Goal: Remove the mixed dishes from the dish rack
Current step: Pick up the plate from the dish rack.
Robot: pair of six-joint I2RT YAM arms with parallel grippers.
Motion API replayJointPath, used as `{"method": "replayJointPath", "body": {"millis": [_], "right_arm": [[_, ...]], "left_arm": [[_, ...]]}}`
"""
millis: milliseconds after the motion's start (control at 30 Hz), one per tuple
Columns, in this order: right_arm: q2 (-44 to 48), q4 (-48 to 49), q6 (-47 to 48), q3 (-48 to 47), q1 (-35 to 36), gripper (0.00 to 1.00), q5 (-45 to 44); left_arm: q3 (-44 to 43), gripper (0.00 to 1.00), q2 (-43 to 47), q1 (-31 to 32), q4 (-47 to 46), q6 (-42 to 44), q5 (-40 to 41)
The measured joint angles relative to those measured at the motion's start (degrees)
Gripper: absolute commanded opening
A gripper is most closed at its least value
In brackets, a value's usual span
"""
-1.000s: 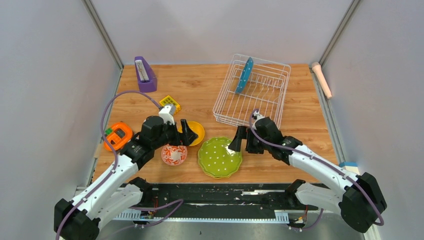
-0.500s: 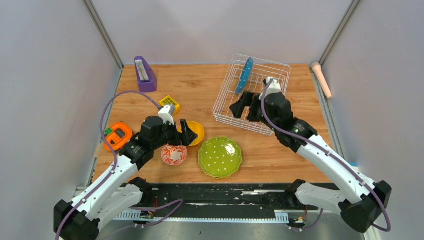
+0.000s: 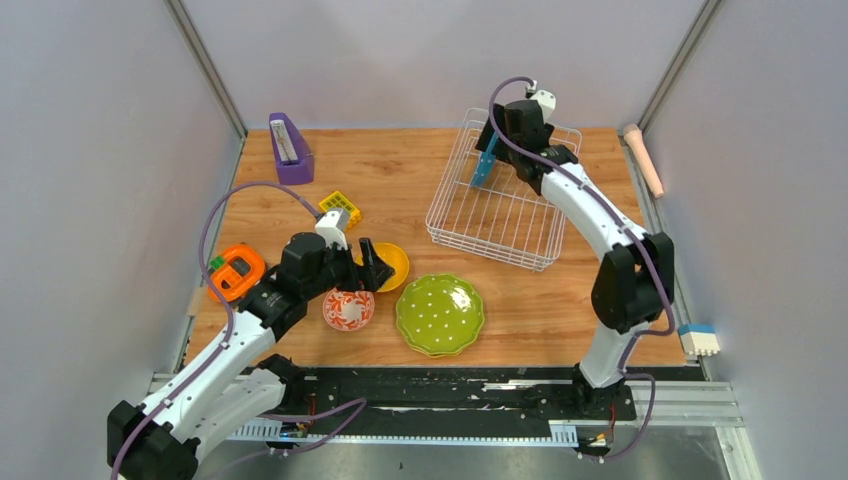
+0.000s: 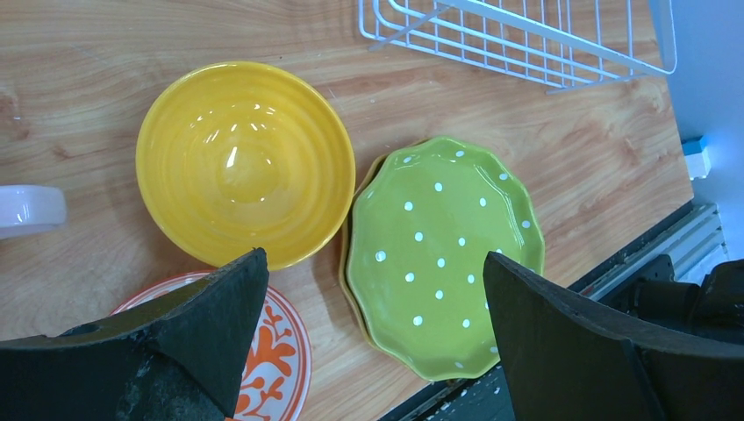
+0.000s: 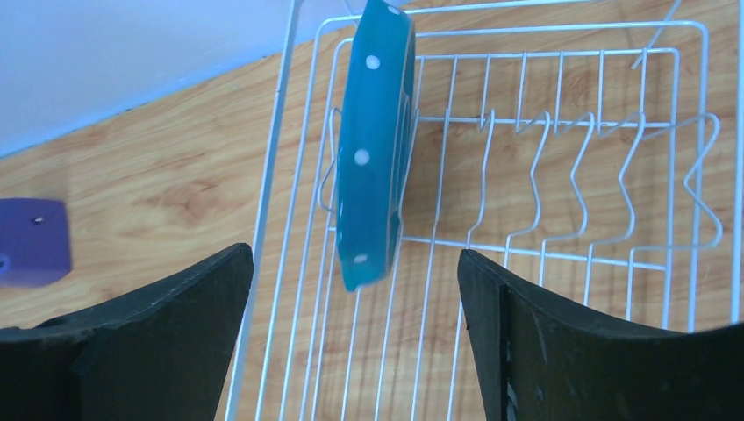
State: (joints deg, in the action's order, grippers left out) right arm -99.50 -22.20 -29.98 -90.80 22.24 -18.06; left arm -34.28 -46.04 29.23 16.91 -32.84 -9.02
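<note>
The white wire dish rack (image 3: pixel 505 200) stands at the back right and holds one blue dotted plate (image 3: pixel 487 152), upright on edge in its prongs. My right gripper (image 3: pixel 496 135) is open above that plate, a finger on either side; in the right wrist view (image 5: pixel 351 254) the plate (image 5: pixel 373 149) and the rack (image 5: pixel 544 123) lie just ahead of it. My left gripper (image 3: pixel 372 268) is open and empty over the yellow bowl (image 3: pixel 396 264), red-and-white bowl (image 3: pixel 348 310) and green dotted plate (image 3: pixel 440 313), which rests on a yellow plate. The left wrist view (image 4: pixel 375 263) shows the bowl (image 4: pixel 237 162), green plate (image 4: pixel 439 237) and patterned bowl (image 4: pixel 272 351).
A purple wedge holder (image 3: pixel 290 148), a yellow grid block (image 3: pixel 340 208) and an orange round gadget (image 3: pixel 237 272) stand on the left. A pink stick (image 3: pixel 645 158) lies by the right wall, a blue-and-white block (image 3: pixel 699 340) beyond the table's right edge. A pale rounded thing (image 4: pixel 31 209) shows beside the yellow bowl.
My right arm has swung from beside the green plate up over the rack to its far side, above the blue plate. The left arm has not moved.
</note>
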Motion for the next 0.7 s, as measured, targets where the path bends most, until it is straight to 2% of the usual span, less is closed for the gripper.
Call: {"method": "replayJointPath", "body": {"millis": [200, 267, 400, 600, 700], "right_arm": [[-11.23, -0.42, 1.62, -7.89, -1.29, 0.7, 0.11], [-13.84, -0.72, 2.12, -9.75, -1.33, 0.67, 0.2], [-17.99, -1.07, 3.34, -12.79, -1.33, 0.55, 0.13], [-20.94, -1.14, 4.35, -14.16, -1.33, 0.27, -0.55], [-21.16, -1.62, 3.45, -14.43, -1.31, 0.16, -1.97]], "left_arm": [[0.0, 1.0, -0.26, 0.0, -0.04, 0.0, 0.11], [0.0, 1.0, -0.57, 0.0, -0.02, 0.0, 0.11], [0.0, 1.0, -1.03, 0.0, -0.02, 0.0, 0.17], [0.0, 1.0, -1.38, 0.0, -0.02, 0.0, 0.55], [0.0, 1.0, -1.73, 0.0, -0.04, 0.0, 0.57]]}}
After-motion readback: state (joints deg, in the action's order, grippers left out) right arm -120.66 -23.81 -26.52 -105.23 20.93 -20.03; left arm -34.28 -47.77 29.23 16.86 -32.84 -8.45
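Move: Ahead of the right hand, about 7 cm out, 1 cm left and 14 cm down, is the middle of the blue plate, standing on edge in the dish rack. Empty slots sit some 8 cm to its right, level with it; the rack's middle is about 9 cm back and 4 cm right of it. The green plate lies about 31 cm back and 13 cm left of this hand. From the left hand the blue plate is some 25 cm ahead, 21 cm right and 6 cm lower. Sinking about 9 cm while reaching some 7 cm forward, the right hand comes down over the blue plate's upper rim, its fingers tipping a little further down as they straddle it. The reach dies out near the end, and the fingers, narrowing all the way, close from nearly wide open to pinch the rim between both pads. ##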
